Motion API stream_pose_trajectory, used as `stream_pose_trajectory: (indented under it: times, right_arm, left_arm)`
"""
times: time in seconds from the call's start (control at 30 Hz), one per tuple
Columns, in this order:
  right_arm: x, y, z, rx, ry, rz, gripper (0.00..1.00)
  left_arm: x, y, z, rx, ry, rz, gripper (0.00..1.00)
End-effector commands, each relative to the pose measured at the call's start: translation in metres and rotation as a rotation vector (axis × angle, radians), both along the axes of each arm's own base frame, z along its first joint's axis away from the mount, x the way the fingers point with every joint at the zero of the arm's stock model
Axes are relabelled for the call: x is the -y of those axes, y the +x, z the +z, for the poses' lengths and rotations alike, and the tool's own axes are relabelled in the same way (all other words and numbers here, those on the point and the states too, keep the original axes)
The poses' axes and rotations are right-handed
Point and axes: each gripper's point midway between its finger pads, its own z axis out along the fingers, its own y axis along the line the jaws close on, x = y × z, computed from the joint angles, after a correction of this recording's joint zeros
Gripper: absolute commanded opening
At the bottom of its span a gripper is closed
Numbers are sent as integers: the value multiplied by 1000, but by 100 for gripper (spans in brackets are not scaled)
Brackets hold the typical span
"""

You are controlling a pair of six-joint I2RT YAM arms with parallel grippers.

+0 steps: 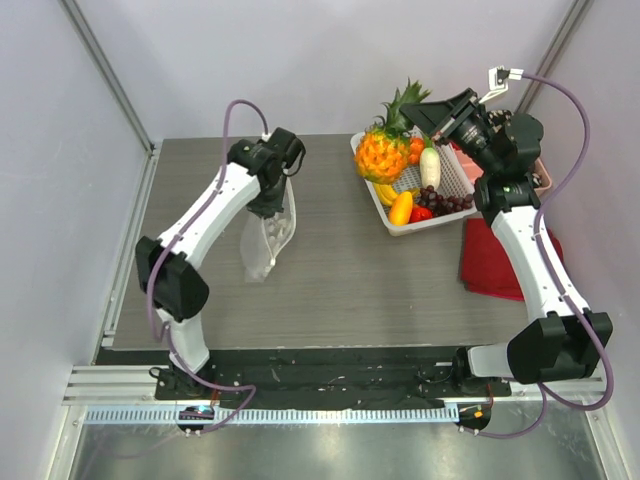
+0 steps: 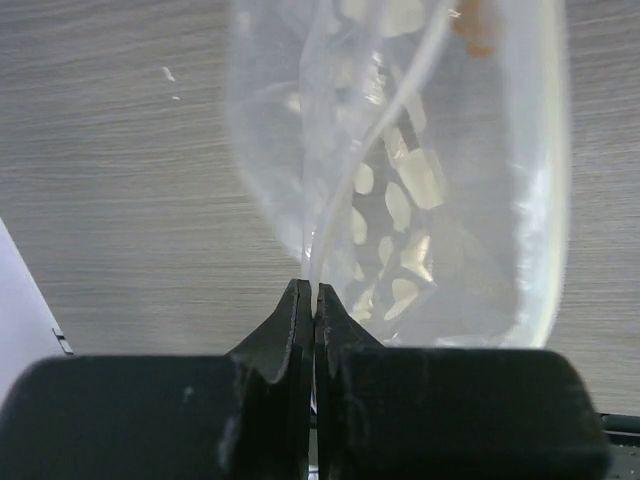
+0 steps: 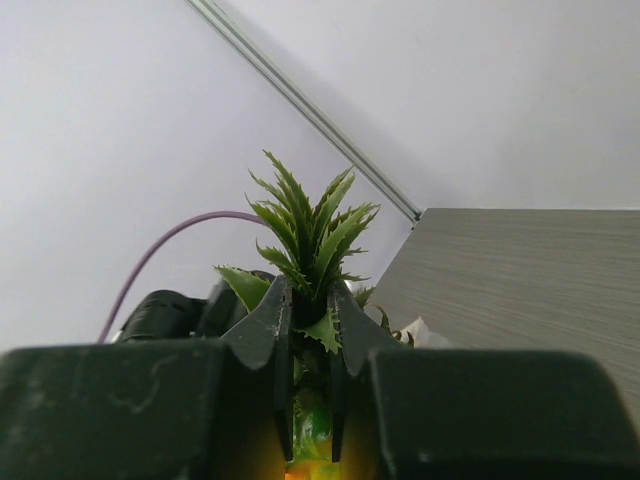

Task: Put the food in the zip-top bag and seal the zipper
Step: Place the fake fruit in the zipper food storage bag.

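Observation:
The zip-top bag [image 1: 268,240] is clear with white dots and hangs over the left half of the table, its lower end near the wood. My left gripper [image 1: 283,197] is shut on the bag's upper edge. In the left wrist view the bag [image 2: 420,180] spreads ahead of the pinching left gripper [image 2: 309,290], and a thin whitish strip, the zipper [image 2: 375,150], runs into the jaws. The orange scaly fruit [image 1: 382,156] is at the basket's left corner. My right gripper [image 1: 410,112] is shut on the fruit's green leaf crown [image 3: 310,225].
A white mesh basket [image 1: 440,224] at the back right holds a white radish [image 1: 430,166], yellow pieces [image 1: 400,208] and dark grapes [image 1: 446,201]. A red cloth [image 1: 490,262] lies on the table's right edge. A pink tray [image 1: 546,176] shows behind the right arm.

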Motion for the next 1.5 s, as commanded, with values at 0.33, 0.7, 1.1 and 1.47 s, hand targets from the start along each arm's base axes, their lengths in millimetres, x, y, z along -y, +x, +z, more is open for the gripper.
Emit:
stream_pose_trajectory:
  times: [0.33, 0.7, 1.1, 1.47]
  right_arm:
    - [3, -8, 7, 69, 62, -52, 1]
    - [-50, -7, -12, -8, 159, -7, 1]
    - [-68, -2, -43, -88, 150, 7, 1]
    - [-77, -8, -124, -409, 203, -20, 1]
  left_arm:
    - [135, 23, -20, -236, -579, -43, 0]
    - [148, 22, -32, -429, -984, 180, 0]
    - [162, 2, 6, -569, -1306, 36, 0]
    - [151, -11, 9, -554, -1448, -22, 0]
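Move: The right hand already holds the pineapple by its leaves, its body about 10 cm below and 4 cm left. The bag's mouth lies some 25 cm left of that hand, 8 cm back and 29 cm lower; the fruit basket is 9 cm ahead, 9 cm right and 42 cm below. From the left hand, still pinching the bag's rim, the pineapple is about 24 cm right, 3 cm ahead and 16 cm up. Right hand lowers pineapple 13 cm, easing left towards bag; left swings bag 15 cm right, fingers rolling rightward. ##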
